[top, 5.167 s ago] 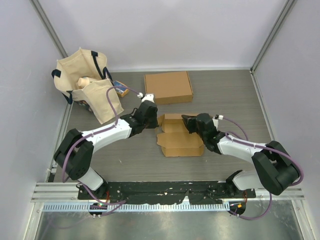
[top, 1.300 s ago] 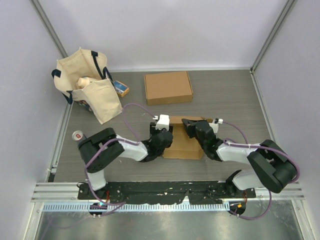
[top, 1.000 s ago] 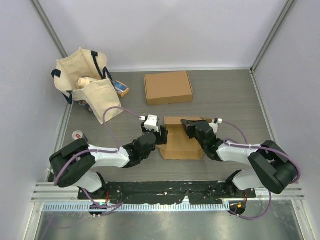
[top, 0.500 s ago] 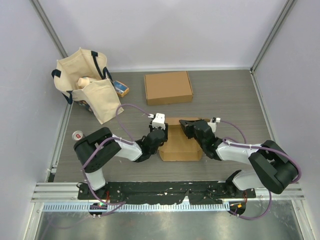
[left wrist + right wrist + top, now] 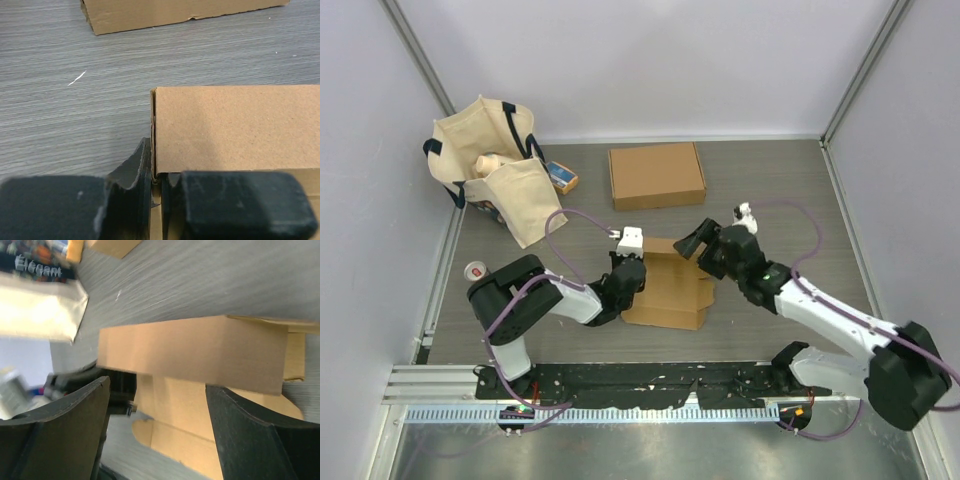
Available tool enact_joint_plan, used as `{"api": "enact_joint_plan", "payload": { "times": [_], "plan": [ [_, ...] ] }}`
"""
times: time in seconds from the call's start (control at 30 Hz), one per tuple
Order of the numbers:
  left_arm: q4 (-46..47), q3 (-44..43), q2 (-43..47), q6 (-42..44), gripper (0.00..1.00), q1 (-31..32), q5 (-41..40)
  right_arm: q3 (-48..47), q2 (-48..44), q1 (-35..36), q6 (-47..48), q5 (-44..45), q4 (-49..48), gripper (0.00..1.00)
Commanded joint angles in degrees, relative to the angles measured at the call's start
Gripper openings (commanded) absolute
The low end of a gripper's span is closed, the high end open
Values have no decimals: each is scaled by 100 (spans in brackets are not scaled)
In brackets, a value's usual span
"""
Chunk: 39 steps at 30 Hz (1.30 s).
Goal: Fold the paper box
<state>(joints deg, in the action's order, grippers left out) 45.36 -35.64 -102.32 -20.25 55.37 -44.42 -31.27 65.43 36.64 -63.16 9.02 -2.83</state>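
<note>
The brown paper box (image 5: 668, 288) lies partly folded in the middle of the table, one long wall raised. My left gripper (image 5: 627, 272) is at its left end, shut on the upright side wall. In the left wrist view the jaws (image 5: 156, 176) pinch the thin cardboard edge, and the raised wall (image 5: 230, 125) stands just beyond. My right gripper (image 5: 700, 241) hovers open off the box's far right corner and holds nothing. The right wrist view has the box (image 5: 200, 357) lying between and beyond my spread fingers (image 5: 65, 430).
A finished closed cardboard box (image 5: 656, 175) sits at the back centre. At the back left are a beige tote bag (image 5: 490, 165) with items and a small blue packet (image 5: 560, 178). A small red-and-white object (image 5: 475, 270) lies at the left edge. Walls enclose the table.
My right gripper has opened and moved a little. My left gripper has closed on the box's left wall, and the box has shifted slightly.
</note>
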Motion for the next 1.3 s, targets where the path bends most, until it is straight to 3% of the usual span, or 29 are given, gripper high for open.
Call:
{"api": "enact_joint_plan", "payload": {
  "times": [0.0, 0.13, 0.33, 0.57, 0.73, 0.93, 1.0, 1.1, 1.13, 1.2, 1.23, 1.27],
  "plan": [
    [78, 118, 423, 74, 2, -9, -277, -1248, -838, -157, 3009, -778, 2947, 82],
    [43, 118, 503, 161, 0, -9, -330, -2346, -796, -201, 3283, -560, 3877, 84],
    [69, 101, 485, 206, 0, -9, -444, -2965, 470, -360, 2696, -225, 3896, 75],
    [78, 92, 485, 135, 0, -9, -427, -2271, 410, -728, 2264, -550, 2878, 68],
    [78, 57, 459, 144, 0, 0, -383, -1585, 313, -1080, 1808, -1664, 1902, 67],
    [60, 74, 459, 118, 0, -9, -365, -698, 286, -1510, 842, -2536, 241, 59],
    [51, 83, 459, 92, 0, -9, -348, -304, 286, -1616, 543, -2834, -733, 56],
    [43, 83, 450, 83, 0, -9, -321, 285, 400, -1836, -108, -3169, -2095, 45],
    [34, 83, 450, 74, 0, -9, -313, 436, 435, -1880, -266, -3221, -2438, 34],
    [25, 101, 476, 65, 0, -9, -330, 717, 566, -1985, -451, -3283, -3090, 23],
    [16, 92, 468, 56, 0, -9, -330, 788, 611, -2020, -487, -3310, -3196, 2],
    [16, 101, 476, 21, 0, -9, -321, 893, 672, -2073, -531, -3319, -3702, 2]
  ]
}}
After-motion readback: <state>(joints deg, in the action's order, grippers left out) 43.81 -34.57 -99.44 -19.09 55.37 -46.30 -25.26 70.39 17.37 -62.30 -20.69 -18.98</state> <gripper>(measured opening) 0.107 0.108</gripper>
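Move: Just ahead and to the right of the open right hand, some 2 cm forward, 3 cm right and about level, is the right end of the box's far strip. The box's near edge lies about 13 cm back, 7 cm left and 8 cm lower. The closed box stands roughly 18 cm ahead, 8 cm left and 10 cm lower. From the left hand, already pinching the left corner, that strip end is about 13 cm right, level fore and aft, and 3 cm higher. Lifting clear by about 11 cm and drawing right, the open right hand then comes back down towards the right end of the far strip. It rolls almost 40 degrees, its left side rising, as the fingers close and pinch the cardboard there, some 3 cm forward and right of its start. The left hand keeps its pinch, easing about 1 cm up and left, then holding still. ##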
